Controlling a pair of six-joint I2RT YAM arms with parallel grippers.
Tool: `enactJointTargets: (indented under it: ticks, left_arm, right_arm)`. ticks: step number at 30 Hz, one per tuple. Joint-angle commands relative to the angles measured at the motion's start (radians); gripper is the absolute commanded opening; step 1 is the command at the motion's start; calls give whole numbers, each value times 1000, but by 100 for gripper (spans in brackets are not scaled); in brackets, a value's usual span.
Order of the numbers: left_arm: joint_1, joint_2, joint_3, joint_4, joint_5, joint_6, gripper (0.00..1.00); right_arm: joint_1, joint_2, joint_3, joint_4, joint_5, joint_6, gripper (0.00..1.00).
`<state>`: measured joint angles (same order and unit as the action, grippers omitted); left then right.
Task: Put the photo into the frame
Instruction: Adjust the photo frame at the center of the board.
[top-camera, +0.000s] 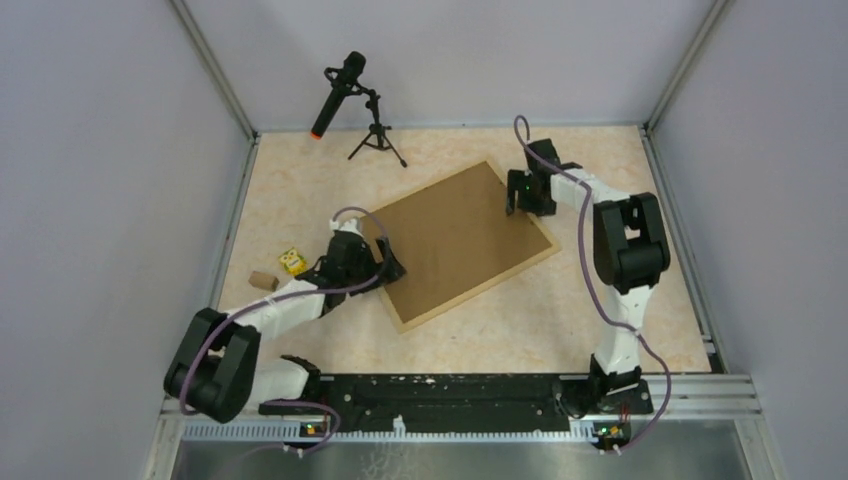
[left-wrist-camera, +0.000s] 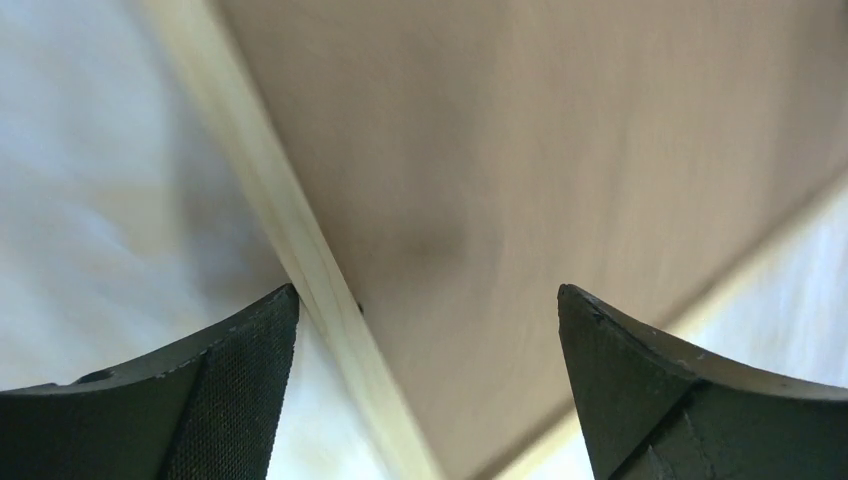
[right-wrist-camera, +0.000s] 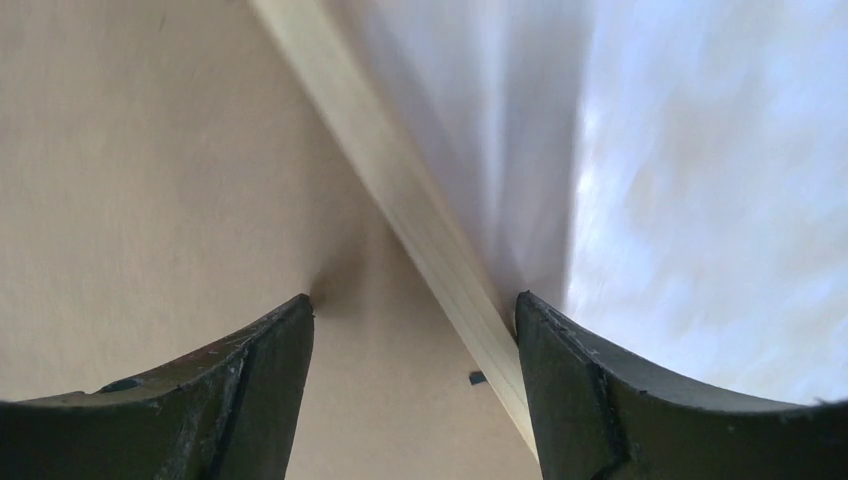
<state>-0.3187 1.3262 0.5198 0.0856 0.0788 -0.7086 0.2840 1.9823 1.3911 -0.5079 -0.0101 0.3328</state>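
The frame (top-camera: 478, 291) lies flat and turned at an angle in the middle of the table, its thin light wood rails around a brown backing board (top-camera: 455, 240). The photo is hidden. My left gripper (top-camera: 385, 262) is open at the frame's left edge. In the left wrist view its fingers straddle the rail (left-wrist-camera: 300, 250) and the board (left-wrist-camera: 560, 150), holding nothing. My right gripper (top-camera: 518, 195) is open at the frame's far right edge. In the right wrist view its jaws stand either side of the rail (right-wrist-camera: 400, 190), one fingertip (right-wrist-camera: 295, 315) down on the board (right-wrist-camera: 150, 150).
A black microphone on a small tripod (top-camera: 345, 95) stands at the back left. A small yellow object (top-camera: 292, 261) and a small brown block (top-camera: 264, 281) lie left of the left gripper. Grey walls close in the table on three sides.
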Motion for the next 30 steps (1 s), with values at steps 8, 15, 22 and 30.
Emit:
enactJointTargets:
  ticks: [8, 15, 22, 30]
  left_arm:
    - [-392, -229, 72, -245, 119, -90, 98]
    - [-387, -105, 430, -319, -82, 168, 98]
    - [-253, 183, 617, -243, -273, 231, 98]
    - [-69, 445, 656, -93, -90, 183, 99]
  right_arm:
    - [47, 36, 271, -159, 81, -89, 76]
    - [47, -320, -95, -47, 34, -70, 95]
    - [12, -529, -397, 58, -81, 62, 99]
    - [-130, -596, -579, 182, -187, 129, 99]
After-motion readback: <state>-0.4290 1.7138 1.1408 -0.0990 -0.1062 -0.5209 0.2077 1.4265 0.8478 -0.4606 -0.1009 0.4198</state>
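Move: The photo frame lies flat on the table between my hands, its middle about 6 cm ahead and 12 cm to the right of my left hand. Its near corner is 12 cm back and 3 cm right. The yellow item sits 18 cm to the left and 1 cm ahead, the small block 23 cm left and 2 cm back. From my right hand the frame's middle is some 5 cm back and 12 cm left, its right corner 7 cm back and 8 cm right. I finish turning the frame counter-clockwise: my left hand, already at its left edge, sweeps about 14 cm back and 8 cm right while my right runs 6 cm forward along its outer edge. Then both come free and lift; my left arcs some 25 cm forward over to the far-left edge, my right swings back towards the right corner as its fingers open wide, both sinking again but not down. ##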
